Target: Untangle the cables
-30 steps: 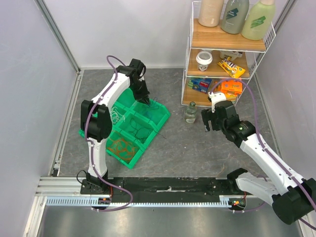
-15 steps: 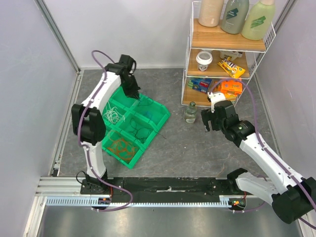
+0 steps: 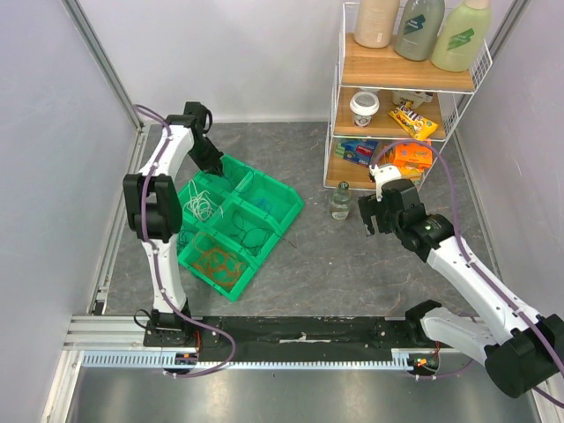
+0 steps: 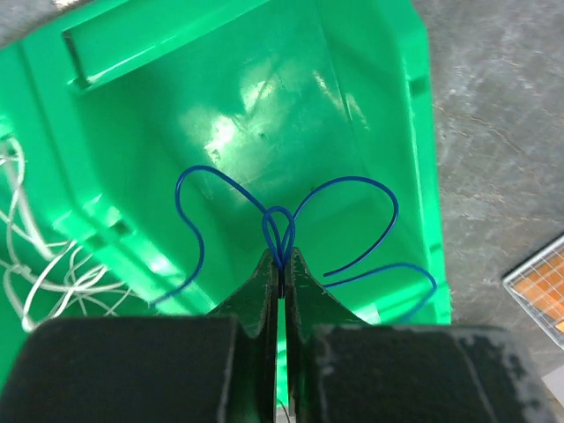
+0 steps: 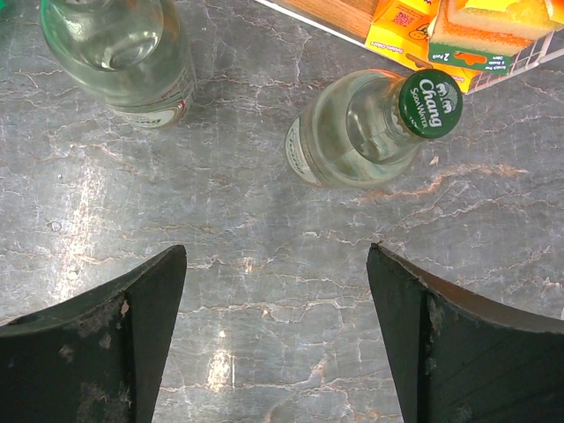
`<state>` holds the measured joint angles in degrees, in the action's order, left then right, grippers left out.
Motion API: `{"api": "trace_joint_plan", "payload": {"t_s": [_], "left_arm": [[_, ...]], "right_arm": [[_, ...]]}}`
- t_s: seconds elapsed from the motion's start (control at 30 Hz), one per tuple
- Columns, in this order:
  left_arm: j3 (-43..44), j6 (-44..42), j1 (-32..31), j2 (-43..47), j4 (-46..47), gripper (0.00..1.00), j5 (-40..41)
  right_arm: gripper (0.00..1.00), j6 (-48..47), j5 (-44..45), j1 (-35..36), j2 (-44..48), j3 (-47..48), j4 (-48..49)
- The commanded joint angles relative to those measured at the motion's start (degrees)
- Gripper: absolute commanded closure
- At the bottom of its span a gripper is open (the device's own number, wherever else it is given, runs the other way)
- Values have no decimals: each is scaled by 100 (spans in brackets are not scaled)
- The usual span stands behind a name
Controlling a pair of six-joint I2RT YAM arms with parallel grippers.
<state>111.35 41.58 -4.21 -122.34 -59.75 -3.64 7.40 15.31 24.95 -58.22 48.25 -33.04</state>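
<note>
In the left wrist view my left gripper point(image 4: 279, 257) is shut on a thin blue cable point(image 4: 352, 182), whose loops fan out above the floor of a green bin compartment point(image 4: 370, 79). White cables point(image 4: 35, 264) lie in the neighbouring compartment. From the top view the left gripper point(image 3: 215, 162) hangs over the far left corner of the green bins point(image 3: 295, 204), which also hold white cables point(image 3: 204, 207), black cables point(image 3: 248, 236) and orange cables point(image 3: 214, 262). My right gripper point(image 3: 374, 216) point(image 5: 276, 250) stands open over bare table, with nothing between its fingers.
A glass bottle with a green cap point(image 5: 379, 123) and a second glass bottle point(image 5: 119, 53) stand just ahead of the right gripper. A wire shelf rack point(image 3: 397, 97) with bottles, a cup and snack packs stands at the back right. Metal rails border the left side and near edge.
The left arm has swung left and back, from the bins' right compartments to the far left one. Its jaws have closed on the blue cable. The right arm has not moved.
</note>
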Motion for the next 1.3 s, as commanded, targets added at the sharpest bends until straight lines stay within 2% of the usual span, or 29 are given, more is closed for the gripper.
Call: {"api": "trace_joint_plan", "payload": {"t_s": [0.0, 0.13, 0.27, 0.33, 0.73, 0.87, 1.0, 1.13, 1.2, 1.27], "left_arm": [[492, 192, 113, -578, -116, 98, -198], [923, 43, 245, -1010, -283, 98, -164], [932, 8, 412, -1221, -90, 99, -172], [985, -10, 771, -1370, -90, 98, -277], [1468, -458, 1826, -1547, -2, 98, 258], [1626, -528, 1950, -1424, 94, 98, 57], [1390, -493, 1845, -1161, 357, 95, -444], [1152, -484, 1626, -871, 736, 87, -761], [1231, -485, 1581, -826, 728, 79, -787], [1301, -449, 1581, -730, 710, 56, -726]], "right_arm": [[9, -107, 69, -8, -58, 255, 131], [9, -142, 95, -8, -102, 290, 113], [9, -151, 69, -16, -163, 325, 139], [9, -169, 51, -16, -172, 343, 140], [9, -195, 51, -8, -287, 492, 219], [9, -230, 69, -8, -331, 659, 175], [9, -195, 121, -8, -322, 738, 149], [9, -142, 130, -16, -269, 809, 131], [9, -125, 165, -8, -217, 800, 122], [9, -98, 200, -8, -138, 826, 61]]}}
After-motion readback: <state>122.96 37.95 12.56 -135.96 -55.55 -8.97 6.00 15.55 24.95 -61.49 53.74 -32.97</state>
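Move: The far-left compartment of the green tray, where the dark blue cable held in the left fingers is to go, is almost straight below the left hand, its middle about 8 cm down. In the next compartment the white cable lies some 10 cm back and 6 cm to the left; the dark green cable is roughly 21 cm back and 10 cm right. From the idle right hand that far-left compartment is about 17 cm ahead and 48 cm left. The dark blue cable, still pinched, is lowered about 7 cm into the compartment by the left hand, which then sweeps some 17 cm left with shut fingers inside the tray, pushing its outer side wall along. It eases forward and slightly up, turns back right about 4 cm off the wall and opens a quarter to free the cable. The open right hand lifts and advances slightly. ##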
